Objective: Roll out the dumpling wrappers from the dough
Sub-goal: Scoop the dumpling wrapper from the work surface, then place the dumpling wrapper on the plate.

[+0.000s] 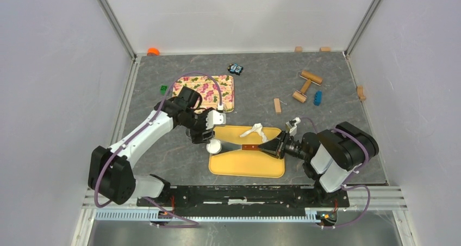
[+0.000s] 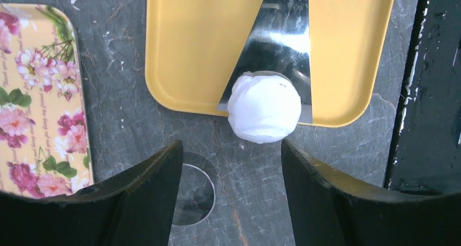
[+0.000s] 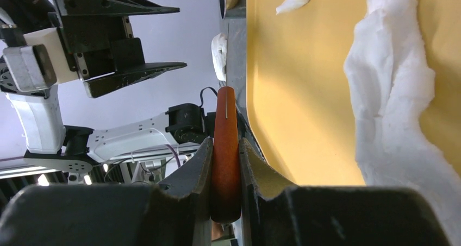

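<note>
A small smooth white ball of dough (image 1: 213, 146) (image 2: 264, 108) sits at the tip of a metal scraper blade (image 2: 282, 50), over the left edge of the yellow board (image 1: 247, 167) (image 2: 190, 45). My left gripper (image 1: 208, 132) (image 2: 231, 170) hangs open just short of the ball, with nothing between its fingers. My right gripper (image 1: 280, 147) (image 3: 224, 143) is shut on the scraper's brown wooden handle (image 3: 225, 121). A ragged strip of dough (image 1: 254, 131) (image 3: 391, 94) lies at the board's far side. No dumpling wrappers are in view.
A clear round cup (image 2: 195, 189) stands on the grey table under the left fingers. A floral tray (image 1: 209, 91) (image 2: 32, 94) lies behind the left arm. Wooden blocks (image 1: 307, 86), a blue piece (image 1: 317, 98) and a small toy (image 1: 235, 69) are scattered at the back.
</note>
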Motion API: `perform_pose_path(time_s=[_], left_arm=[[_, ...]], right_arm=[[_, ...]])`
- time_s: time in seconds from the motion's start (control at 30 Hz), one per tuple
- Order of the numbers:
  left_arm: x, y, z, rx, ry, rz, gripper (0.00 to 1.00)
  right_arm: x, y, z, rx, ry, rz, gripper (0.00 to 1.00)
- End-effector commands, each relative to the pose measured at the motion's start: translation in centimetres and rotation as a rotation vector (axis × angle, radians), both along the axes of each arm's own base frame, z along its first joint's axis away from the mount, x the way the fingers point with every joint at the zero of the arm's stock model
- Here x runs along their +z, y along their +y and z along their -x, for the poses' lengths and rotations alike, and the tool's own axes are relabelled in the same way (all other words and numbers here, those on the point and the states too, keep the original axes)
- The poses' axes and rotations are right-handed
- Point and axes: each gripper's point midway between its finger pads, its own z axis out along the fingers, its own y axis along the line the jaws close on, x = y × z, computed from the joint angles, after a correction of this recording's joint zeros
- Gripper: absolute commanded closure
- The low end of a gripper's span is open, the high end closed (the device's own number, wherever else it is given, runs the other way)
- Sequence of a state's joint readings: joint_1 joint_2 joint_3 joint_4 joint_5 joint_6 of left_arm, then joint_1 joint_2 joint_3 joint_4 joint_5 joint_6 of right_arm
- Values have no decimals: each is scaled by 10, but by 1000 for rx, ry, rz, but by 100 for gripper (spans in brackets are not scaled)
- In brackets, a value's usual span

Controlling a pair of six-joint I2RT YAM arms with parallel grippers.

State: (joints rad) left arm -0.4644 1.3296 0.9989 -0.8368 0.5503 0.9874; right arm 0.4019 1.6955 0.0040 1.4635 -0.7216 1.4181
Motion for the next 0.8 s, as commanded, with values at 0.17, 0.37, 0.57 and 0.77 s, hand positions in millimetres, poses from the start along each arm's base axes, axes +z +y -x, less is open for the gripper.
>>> perform_pose_path(time_s=[0.17, 0.37, 0.57, 0.77], left_arm=[[20, 7, -21, 99, -13, 48, 27], [20, 16, -27, 139, -4, 58, 27], [21, 26, -29, 185, 13, 87, 27], [23, 39, -34, 244, 23, 115, 26]], right_arm=[[53, -11, 6, -16, -231, -125, 100], [64, -9, -8, -30, -264, -145, 100], [76, -1, -36, -43, -305, -156, 100], [83, 6, -60, -54, -306, -193, 100]])
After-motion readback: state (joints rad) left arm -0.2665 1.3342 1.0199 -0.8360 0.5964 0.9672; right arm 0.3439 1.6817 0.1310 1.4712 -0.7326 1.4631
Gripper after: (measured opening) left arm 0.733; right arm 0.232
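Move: I already hold the knife handle in my right hand, with the dumpling wrapper on the blade tip about 18 cm to its left. The floral board lies some 22 cm ahead and 24 cm left, the yellow tray's middle 7 cm left, and the dough scraps 6 cm ahead and 3 cm left. From my open left hand, the board is roughly 18 cm ahead, the wrapper 3 cm back and 3 cm right, and the metal ring 5 cm left and 1 cm ahead, both lower. I keep my grip on the knife handle and raise the loaded blade, at first slowly, then faster forward over the tray towards the floral board: about 4.5 cm forward and 3.5 cm up, the blade tip tilting slightly upward. My left hand, still open, clears out left and forward by some 5 cm, over the metal ring, turning about 10 degrees counter-clockwise. ##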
